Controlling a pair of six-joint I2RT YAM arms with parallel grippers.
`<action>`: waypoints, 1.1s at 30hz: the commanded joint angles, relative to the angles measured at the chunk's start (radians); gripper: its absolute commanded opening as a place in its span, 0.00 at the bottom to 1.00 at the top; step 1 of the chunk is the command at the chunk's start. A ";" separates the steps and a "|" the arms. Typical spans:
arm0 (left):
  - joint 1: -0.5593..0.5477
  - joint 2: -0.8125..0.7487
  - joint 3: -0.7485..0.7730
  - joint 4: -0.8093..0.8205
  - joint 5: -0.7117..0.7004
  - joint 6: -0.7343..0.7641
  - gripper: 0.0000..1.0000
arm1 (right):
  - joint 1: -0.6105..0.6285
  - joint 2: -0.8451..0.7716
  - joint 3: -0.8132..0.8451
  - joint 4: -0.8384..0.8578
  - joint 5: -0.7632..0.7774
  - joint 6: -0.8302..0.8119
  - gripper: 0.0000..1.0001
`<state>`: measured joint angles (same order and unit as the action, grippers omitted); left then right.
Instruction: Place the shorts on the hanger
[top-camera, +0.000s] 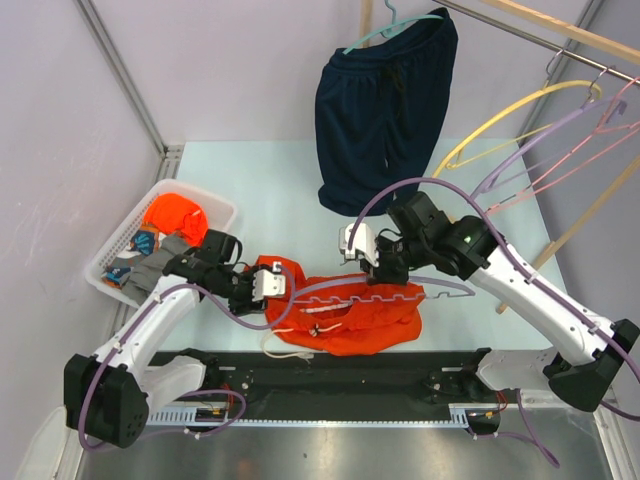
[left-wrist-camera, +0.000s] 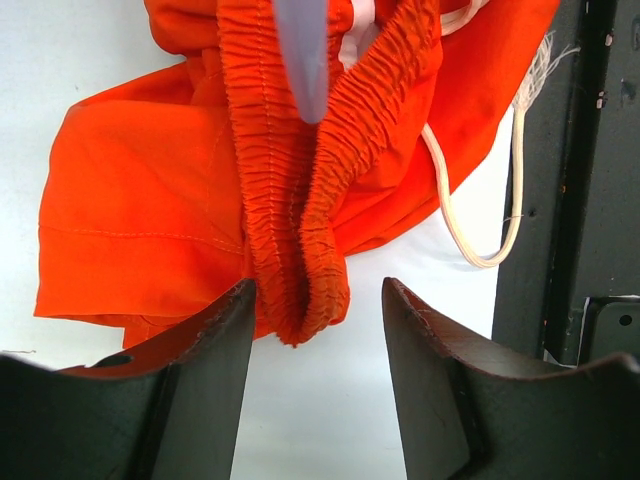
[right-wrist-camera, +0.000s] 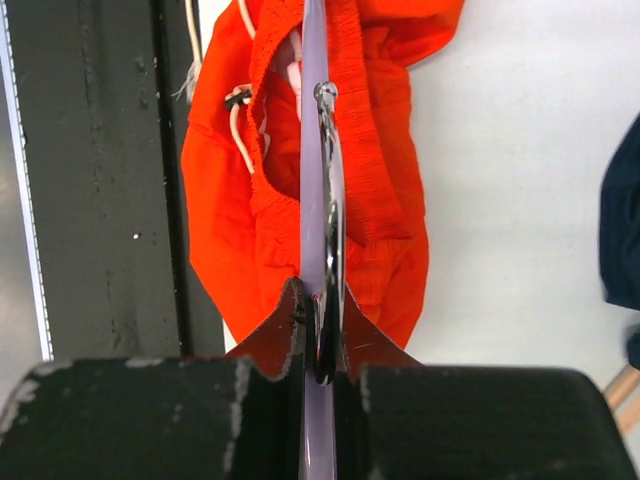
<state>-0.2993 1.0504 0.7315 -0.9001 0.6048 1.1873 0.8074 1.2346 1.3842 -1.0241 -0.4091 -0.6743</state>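
Observation:
The orange shorts (top-camera: 360, 325) lie crumpled on the table near its front edge. The lavender hanger (top-camera: 440, 290) is held above them, one arm over the gathered waistband (left-wrist-camera: 320, 180). My right gripper (right-wrist-camera: 322, 300) is shut on the hanger (right-wrist-camera: 312, 150) at its middle, directly above the shorts (right-wrist-camera: 380, 180). My left gripper (left-wrist-camera: 315, 300) is open at the shorts' left end. The folded end of the waistband hangs just past its fingertips (left-wrist-camera: 240, 305), close to the left one. The hanger's tip (left-wrist-camera: 300, 50) shows above the waistband. A white drawstring (left-wrist-camera: 470, 230) trails at the front left.
Navy shorts (top-camera: 385, 110) hang on a teal hanger from the rail at the back. Yellow (top-camera: 520, 115) and pink hangers (top-camera: 600, 130) hang to the right. A white basket (top-camera: 215, 205) with clothes stands at the left. A black strip (top-camera: 350, 375) runs along the front edge.

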 joint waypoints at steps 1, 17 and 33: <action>-0.004 -0.027 0.008 -0.005 0.016 0.024 0.58 | 0.032 -0.004 -0.027 0.024 -0.022 -0.007 0.00; -0.006 -0.036 -0.047 -0.054 -0.046 0.110 0.59 | 0.067 0.014 -0.077 0.102 -0.008 0.015 0.00; -0.066 -0.066 0.066 -0.091 0.019 -0.026 0.00 | 0.150 0.072 -0.065 0.245 0.076 0.042 0.00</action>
<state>-0.3397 1.0111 0.6941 -0.9493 0.5526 1.2209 0.9306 1.3003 1.3006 -0.8940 -0.3721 -0.6621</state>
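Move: The shorts' waistband end lies just by the left fingertips, about 2 cm back and 3 below, with the held hanger's tip some 5 cm right and 3 above the hand, level front to back, and the cord loop 10 cm back, 1 right and 6 down. From the right hand, that waistband end is about 17 cm left, 3 back and 17 below; the cord toggle is 8 left, 8 back and 19 down. Left sinks back 2 cm and pinches the waistband end; right keeps lowering the hanger's tip leftward, about 5 cm. ##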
